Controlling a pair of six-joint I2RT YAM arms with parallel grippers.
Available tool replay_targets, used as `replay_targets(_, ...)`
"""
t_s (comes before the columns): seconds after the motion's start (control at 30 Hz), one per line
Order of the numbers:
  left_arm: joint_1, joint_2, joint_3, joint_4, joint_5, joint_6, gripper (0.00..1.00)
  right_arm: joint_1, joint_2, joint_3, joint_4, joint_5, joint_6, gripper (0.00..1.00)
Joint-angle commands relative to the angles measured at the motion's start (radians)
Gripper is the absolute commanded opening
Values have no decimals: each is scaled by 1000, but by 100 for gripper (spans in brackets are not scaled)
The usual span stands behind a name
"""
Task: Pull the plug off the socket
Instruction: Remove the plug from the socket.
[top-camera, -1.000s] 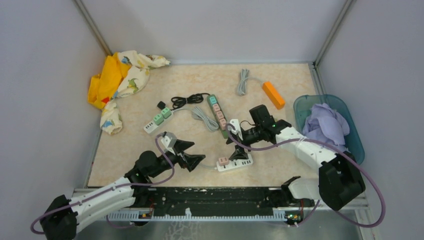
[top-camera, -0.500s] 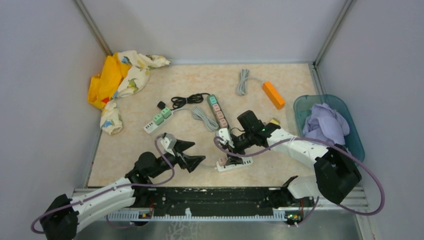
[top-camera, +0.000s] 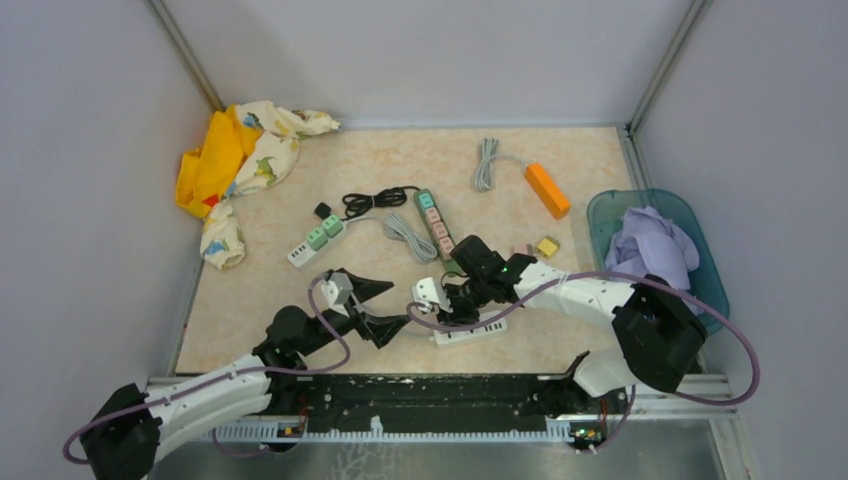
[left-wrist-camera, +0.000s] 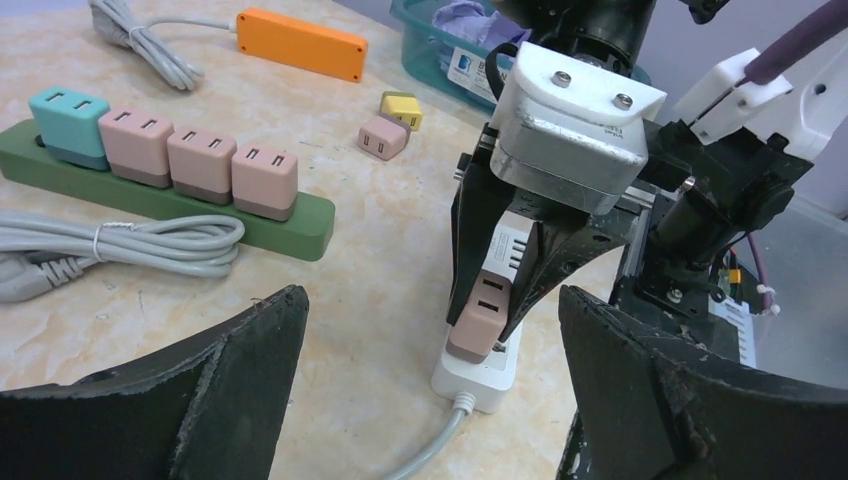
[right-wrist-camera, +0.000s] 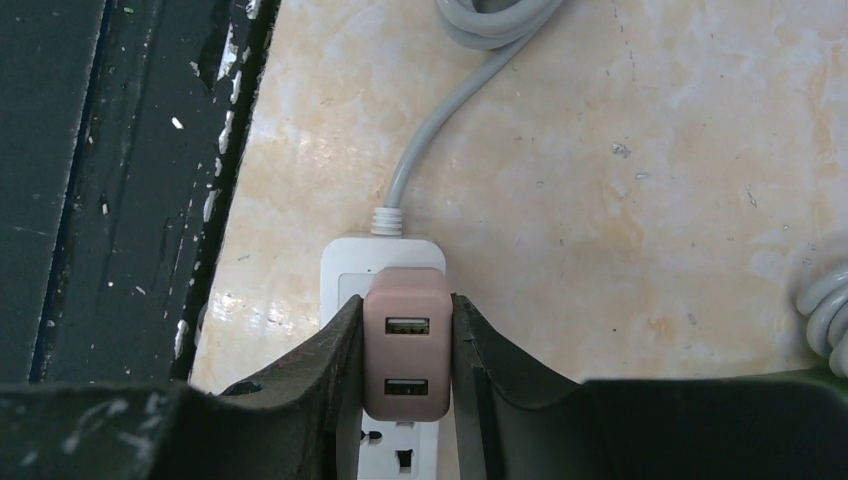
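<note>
A pink two-port plug (right-wrist-camera: 407, 350) sits in the end of a white socket strip (right-wrist-camera: 385, 252) with a grey cord. My right gripper (right-wrist-camera: 407, 305) is shut on the plug, one finger pressed against each side. The left wrist view shows the same grip from the front: the plug (left-wrist-camera: 478, 325) stands upright in the strip (left-wrist-camera: 480, 378) between the right gripper's black fingers (left-wrist-camera: 470, 250). My left gripper (left-wrist-camera: 430, 300) is open and empty, a short way before the strip's cord end. From above, the right gripper (top-camera: 447, 305) hides the plug, and the left gripper (top-camera: 393, 310) is just left of it.
A green power strip (top-camera: 436, 225) carrying pink and teal plugs lies behind, with a bundled grey cord (top-camera: 405, 238) beside it. Further off are an orange block (top-camera: 547, 190), a yellow loose plug (top-camera: 547, 247), a teal bin (top-camera: 700, 255) of cloth, and a white strip (top-camera: 315, 242).
My right gripper has swung left and come down over the white strip, and its jaws have closed on the pink plug. The left gripper has stayed almost where it was, still open.
</note>
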Motion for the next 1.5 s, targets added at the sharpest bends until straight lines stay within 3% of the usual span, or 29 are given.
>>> replay_targets(0.0,3,62,-69,113,83,76,100,12,-1,46,0,53,0,6)
replay_targets(0.07,3,120,-64,151,113,100,100,12,-2,53,0,64,7,0)
replay_targets(0.2,-8,256,-51,241,160,188,100,0,-4,62,14,80,37,0)
replay_targets(0.57,-150,658,55,379,106,471,100,-63,-29,52,21,43,36,0)
replay_targets(0.8,-154,862,106,522,109,488,98,-64,-31,44,24,21,30,0)
replay_targets(0.97,-154,978,170,540,167,478,89,-64,-34,41,32,16,36,0)
replay_targets(1.2,-155,1126,173,735,177,420,80,-64,-35,38,36,12,39,0)
replay_targets(1.47,-157,1241,200,843,174,369,73,-64,-34,38,39,7,43,0)
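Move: The left hand, open, has the white socket's cord end roughly 9 cm to its right, 3 cm back and 14 cm below. The pink plug stands on that socket some 12 cm right, 2 cm back and 11 cm below it. The right hand already has this pink plug between its fingertips; from there the white socket's middle is about 6 cm right, 1 cm ahead and 4 cm down, and the green socket's near end some 14 cm ahead, 2 cm right, 4 cm lower. Still pinching the pink plug, the right hand drags plug and socket about 2.5 cm forward and slightly right, then holds still. The left hand drops some 13 cm and goes about 9 cm right to the socket's cord end, fingers tipping down and swinging clockwise nearly 20 degrees each, and late on they narrow by about a quarter, one on either side of that end; no touch can be made out. ##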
